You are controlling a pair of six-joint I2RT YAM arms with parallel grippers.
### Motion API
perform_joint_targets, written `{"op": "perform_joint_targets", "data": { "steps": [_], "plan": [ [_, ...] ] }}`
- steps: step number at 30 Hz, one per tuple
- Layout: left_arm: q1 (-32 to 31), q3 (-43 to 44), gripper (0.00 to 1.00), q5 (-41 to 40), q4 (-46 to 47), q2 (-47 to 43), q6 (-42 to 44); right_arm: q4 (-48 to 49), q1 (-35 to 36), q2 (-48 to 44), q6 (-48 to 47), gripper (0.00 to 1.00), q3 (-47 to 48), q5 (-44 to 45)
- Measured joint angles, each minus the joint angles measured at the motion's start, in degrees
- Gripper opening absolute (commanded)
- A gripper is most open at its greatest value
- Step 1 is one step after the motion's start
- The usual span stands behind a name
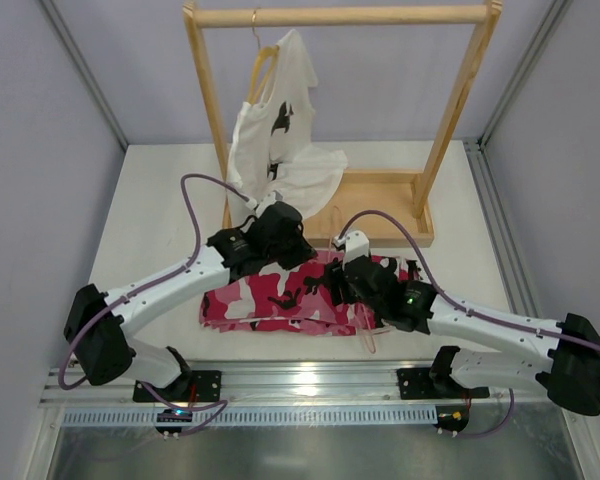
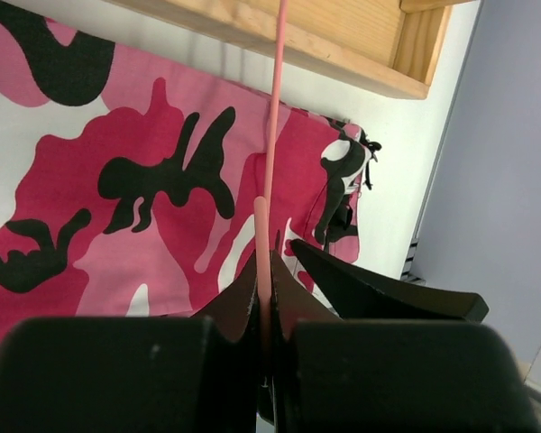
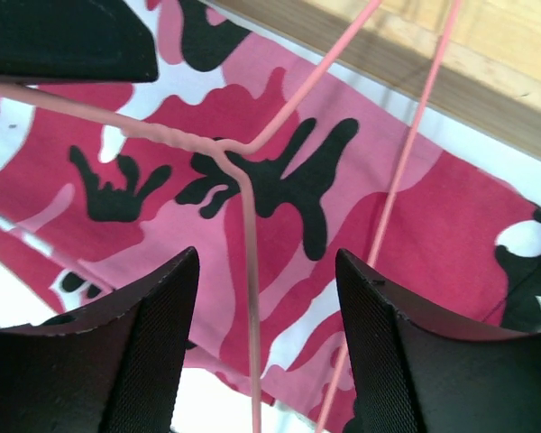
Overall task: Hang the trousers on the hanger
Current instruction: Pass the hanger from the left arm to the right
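Observation:
The camouflage trousers (image 1: 270, 300) lie folded flat on the table in front of the rack base. In the air above them is the thin pink wire hanger (image 3: 249, 234), one shoulder end of which pokes out near the front (image 1: 368, 335). My left gripper (image 2: 266, 262) is shut on the hanger's hook, just above the trousers (image 2: 117, 180). My right gripper (image 3: 266, 271) is open over the trousers (image 3: 298, 198); the hanger's shoulder and bottom wires run between its fingers (image 3: 162, 307) without touching them. In the top view the two grippers, left (image 1: 298, 250) and right (image 1: 342, 285), sit close together.
A wooden rack (image 1: 340, 15) stands at the back, its base tray (image 1: 375, 200) right behind the trousers. A white T-shirt with a black print (image 1: 275, 130) hangs from a wooden hanger on the rack's left side. The left gripper's finger (image 3: 63, 36) shows in the right wrist view.

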Motion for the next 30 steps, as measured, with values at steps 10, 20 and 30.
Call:
{"op": "perform_joint_targets", "data": {
  "steps": [10,20,30],
  "plan": [
    [-1.31,1.90,0.00,-1.40,-2.99,1.42,-3.02,-1.20,3.96,9.40,-2.23,0.54,2.40,13.66],
    [-1.49,1.97,0.31,-1.38,-3.26,0.94,-4.61,-1.42,7.69,12.15,-2.27,0.04,5.42,23.47],
    [-1.49,1.84,0.75,0.15,-2.97,-1.27,-2.05,-3.96,8.46,3.23,1.20,0.04,3.89,20.04]
  ]
}}
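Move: Around 3 cm ahead of the open right hand, at about its own height, is the foot of the pink hanger's twisted neck, one shoulder wire already running between its fingers. The folded trousers lie 13 cm below, centred about 6 cm left and 1 cm farther out; the rack base sits about 20 cm straight ahead, 12 cm lower. From the left hand, still shut on the hook, that neck foot is roughly 2 cm back, 4 cm right, 5 cm below. Easing about 2 cm forward with a brief dip, the right hand rolls its left side down and turns slightly clockwise, some 20 degrees in all, then pinches the shoulder wire just below the twisted neck. The left hand stays almost in place, holding the hook until that grip is shut, then opens wide; the right hand lifts and draws back slightly, and the left finally rises about a centimetre. ##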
